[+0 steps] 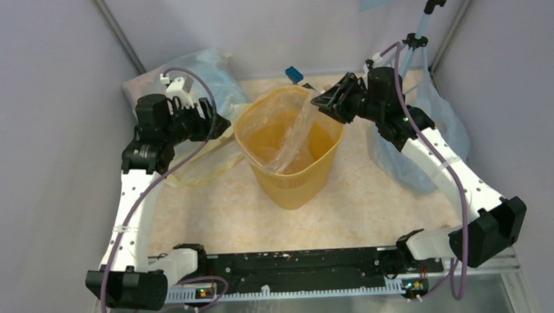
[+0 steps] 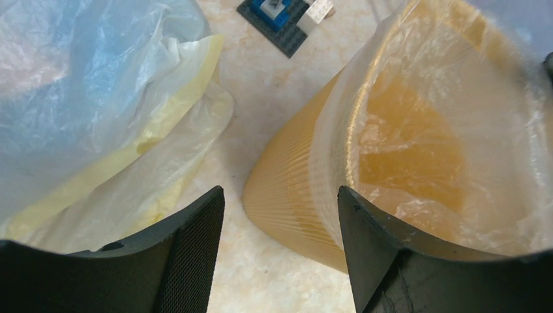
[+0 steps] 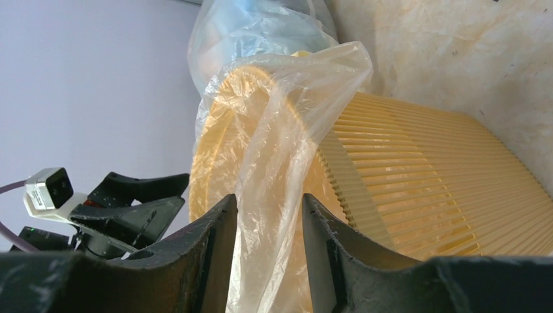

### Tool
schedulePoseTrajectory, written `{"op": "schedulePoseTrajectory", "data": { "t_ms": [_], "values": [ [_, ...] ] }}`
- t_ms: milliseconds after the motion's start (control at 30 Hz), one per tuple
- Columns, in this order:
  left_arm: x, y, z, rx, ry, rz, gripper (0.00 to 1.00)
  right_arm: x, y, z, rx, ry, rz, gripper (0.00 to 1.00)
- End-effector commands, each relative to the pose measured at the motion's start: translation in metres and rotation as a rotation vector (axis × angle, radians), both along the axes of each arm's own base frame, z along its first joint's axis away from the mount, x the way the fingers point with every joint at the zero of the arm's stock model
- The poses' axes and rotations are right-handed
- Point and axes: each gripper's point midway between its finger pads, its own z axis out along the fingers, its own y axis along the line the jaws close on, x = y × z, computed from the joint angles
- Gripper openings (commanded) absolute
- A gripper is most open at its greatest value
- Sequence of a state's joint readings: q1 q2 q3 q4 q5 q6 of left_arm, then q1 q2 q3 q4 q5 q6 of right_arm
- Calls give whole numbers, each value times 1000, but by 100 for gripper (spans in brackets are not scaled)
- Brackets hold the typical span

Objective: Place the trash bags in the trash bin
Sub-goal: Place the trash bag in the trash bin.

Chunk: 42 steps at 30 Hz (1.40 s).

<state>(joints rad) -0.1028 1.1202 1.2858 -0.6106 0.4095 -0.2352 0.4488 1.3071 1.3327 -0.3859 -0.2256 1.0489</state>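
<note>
The yellow trash bin (image 1: 297, 187) stands upright mid-table. A clear film trash bag (image 1: 294, 138) lies inside it, and one strand of it rises over the right rim to my right gripper (image 1: 321, 99). In the right wrist view that strand (image 3: 280, 150) runs between the fingers of the right gripper (image 3: 269, 208). The jaws stand apart and the film hangs loose, clear of the right-hand finger. My left gripper (image 1: 223, 126) sits at the bin's left rim. In its wrist view the left gripper (image 2: 280, 202) is open, holding nothing, with the bin wall (image 2: 293, 189) and film-covered rim (image 2: 456, 98) just ahead.
Big bluish sacks lie at the back left (image 1: 200, 75) and at the right (image 1: 429, 143). A pale yellowish bag (image 1: 204, 163) spreads on the table left of the bin. A blue-and-white block piece (image 1: 295, 74) sits behind the bin. A thin stand (image 1: 424, 30) rises at the back right.
</note>
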Motion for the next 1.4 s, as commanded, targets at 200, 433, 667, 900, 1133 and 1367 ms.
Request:
{"op": "schedulePoseTrajectory", "data": {
  "t_ms": [200,433,667,900,1133,1367],
  "values": [
    [5,-23,30,-210,-57,-129,68,9,4,0,13,-20,-14,39],
    [10,-34,28,-309,-42,-175,66,9,3,-1,17,-20,-20,15],
    [25,-39,22,-273,-29,-216,62,2,-8,2,-4,-30,-52,0],
    [34,-65,24,-150,-87,-271,59,-3,-17,-1,-32,-24,-67,0],
    [48,-78,11,16,-83,-233,27,-7,-30,4,-41,-31,-87,0],
    [59,-70,6,132,-107,-170,8,-12,-53,4,-59,-25,-117,0]
  ]
}}
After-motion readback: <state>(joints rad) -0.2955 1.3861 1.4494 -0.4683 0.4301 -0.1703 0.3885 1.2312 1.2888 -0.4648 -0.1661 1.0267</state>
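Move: Beyond the left hand's open fingers, the trash bag's left edge on the bin rim lies about 4 cm ahead, 7 cm right and 1 cm below; the trash bin's middle is some 20 cm right, 3 cm back and 15 cm down, the blue bag about 16 cm ahead, 14 cm left and 22 cm down. At the right hand, the bag's right edge already hangs between the open fingers, about 1 cm ahead and 1 cm below, not off to either side; the bin's middle is 9 cm left, 5 cm back, 17 cm down. Shutting on the film between its fingers while sinking about 1.5 cm, the right hand pinches the trash bag's right edge, then draws it some 4 cm to the right. The left hand goes about 8 cm right and 5 cm forward to the bin's left rim, turning roughly 15 degrees clockwise, and nearly closes on the bag's edge there. ##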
